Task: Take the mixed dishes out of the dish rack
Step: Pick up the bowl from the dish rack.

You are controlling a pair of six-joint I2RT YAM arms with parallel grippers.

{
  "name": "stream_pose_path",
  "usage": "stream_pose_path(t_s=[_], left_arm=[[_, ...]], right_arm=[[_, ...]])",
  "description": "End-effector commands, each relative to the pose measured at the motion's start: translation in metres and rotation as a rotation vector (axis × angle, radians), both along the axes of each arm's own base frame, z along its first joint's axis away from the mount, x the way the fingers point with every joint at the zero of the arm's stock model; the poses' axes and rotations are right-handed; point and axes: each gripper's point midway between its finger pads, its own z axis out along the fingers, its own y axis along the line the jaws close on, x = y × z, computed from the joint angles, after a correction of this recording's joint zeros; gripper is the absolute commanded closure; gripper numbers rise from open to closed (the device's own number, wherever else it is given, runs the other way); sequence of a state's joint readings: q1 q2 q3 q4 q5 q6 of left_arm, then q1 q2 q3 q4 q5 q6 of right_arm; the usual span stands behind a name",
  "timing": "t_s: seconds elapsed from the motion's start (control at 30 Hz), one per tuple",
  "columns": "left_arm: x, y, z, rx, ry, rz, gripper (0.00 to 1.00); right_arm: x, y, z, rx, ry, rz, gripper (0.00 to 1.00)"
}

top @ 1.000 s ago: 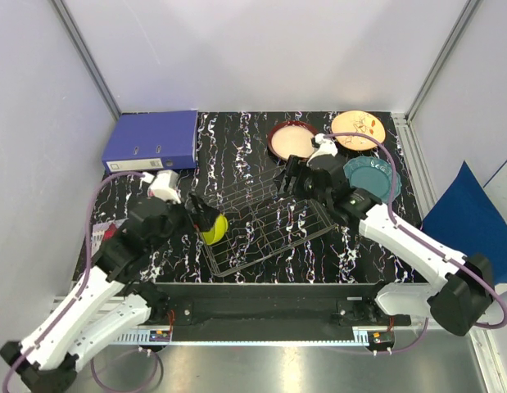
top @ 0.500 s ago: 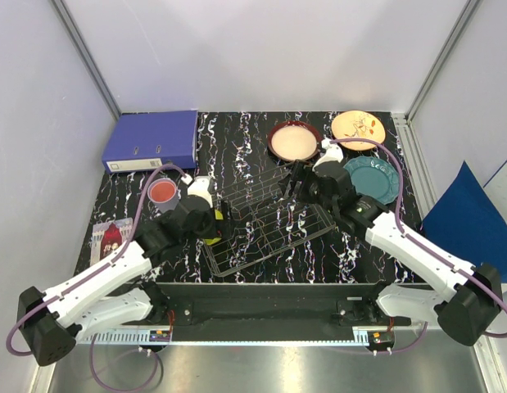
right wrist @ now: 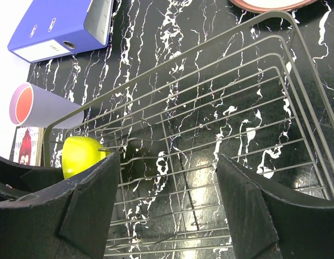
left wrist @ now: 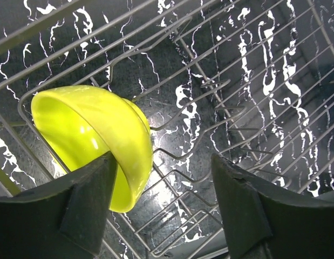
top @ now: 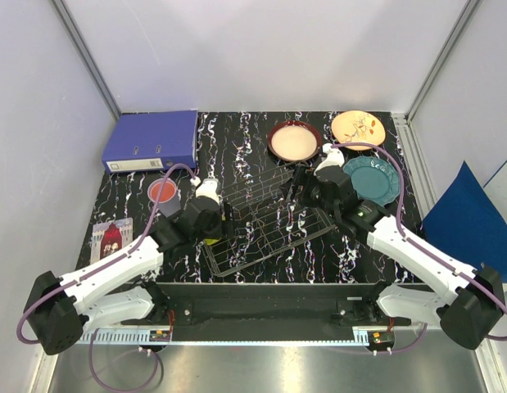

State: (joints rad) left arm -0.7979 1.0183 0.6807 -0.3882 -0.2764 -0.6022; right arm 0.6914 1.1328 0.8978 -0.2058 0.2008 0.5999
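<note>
The wire dish rack (top: 265, 241) lies mid-table. A small yellow-green bowl (left wrist: 91, 135) stands on edge at its left end. My left gripper (left wrist: 162, 162) is open right over it, the bowl's rim just inside the left finger (left wrist: 86, 205); in the top view this gripper (top: 216, 229) hides most of the bowl (top: 209, 241). Over the rack's far right side my right gripper (right wrist: 168, 159) hangs open and empty, above bare wires (right wrist: 210, 137). On the table lie the cream bowl (top: 293, 141), salmon-pink plate (top: 358, 128), teal plate (top: 372, 178) and lavender cup (top: 163, 190).
A blue ring binder (top: 151, 139) lies at the back left, with the cup just in front of it. A small printed card (top: 111, 237) sits by the left table edge. The right arm's cable (top: 376, 147) loops over the teal plate.
My left arm has reached forward and down onto the bowl in the rack, and its jaws have narrowed somewhat. The right gripper has shifted a little to the right.
</note>
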Motion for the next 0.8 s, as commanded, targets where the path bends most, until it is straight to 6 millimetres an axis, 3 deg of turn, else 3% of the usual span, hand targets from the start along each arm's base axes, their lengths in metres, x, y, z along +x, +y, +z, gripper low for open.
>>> stream_pose_path(t_s=[0.0, 0.37, 0.53, 0.63, 0.77], left_arm=[[0.007, -0.008, 0.005, -0.045, -0.036, 0.003, 0.32], [0.0, -0.006, 0.005, -0.049, -0.026, -0.015, 0.72], [-0.002, -0.002, 0.01, -0.051, -0.031, -0.009, 0.83], [0.0, 0.002, 0.026, -0.049, -0.07, -0.001, 0.85], [0.008, 0.006, 0.07, -0.066, -0.158, 0.008, 0.86]], right_arm=[[0.003, -0.003, 0.013, 0.017, -0.059, -0.021, 0.2], [0.002, -0.004, 0.01, 0.017, -0.057, -0.027, 0.2], [0.001, -0.007, 0.013, 0.023, -0.064, -0.034, 0.21], [0.001, -0.008, 0.015, 0.024, -0.071, -0.039, 0.21], [0.001, -0.008, 0.018, 0.03, -0.076, -0.038, 0.21]])
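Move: The green bowl, standing on edge in the dish rack, has its middle about 4 cm ahead of the left hand, 2 cm to its left and 3 cm below; its near rim is already between the open fingers. The rack's middle is some 12 cm right of this hand and 6 cm ahead, and the purple cup 17 cm left and 11 cm ahead. From the right hand, the bowl is roughly 24 cm left, 3 cm back and 11 cm below. Sinking a little over 1 cm while easing back and slightly left, the left hand closes its fingers from about three-quarters open to a narrow gap, and the pads pinch the near end of the bowl's rim, one inside and one outside. Once they are shut, the hand starts upward by about 1 cm, still drawing back and left, with hardly any wrist turn. ##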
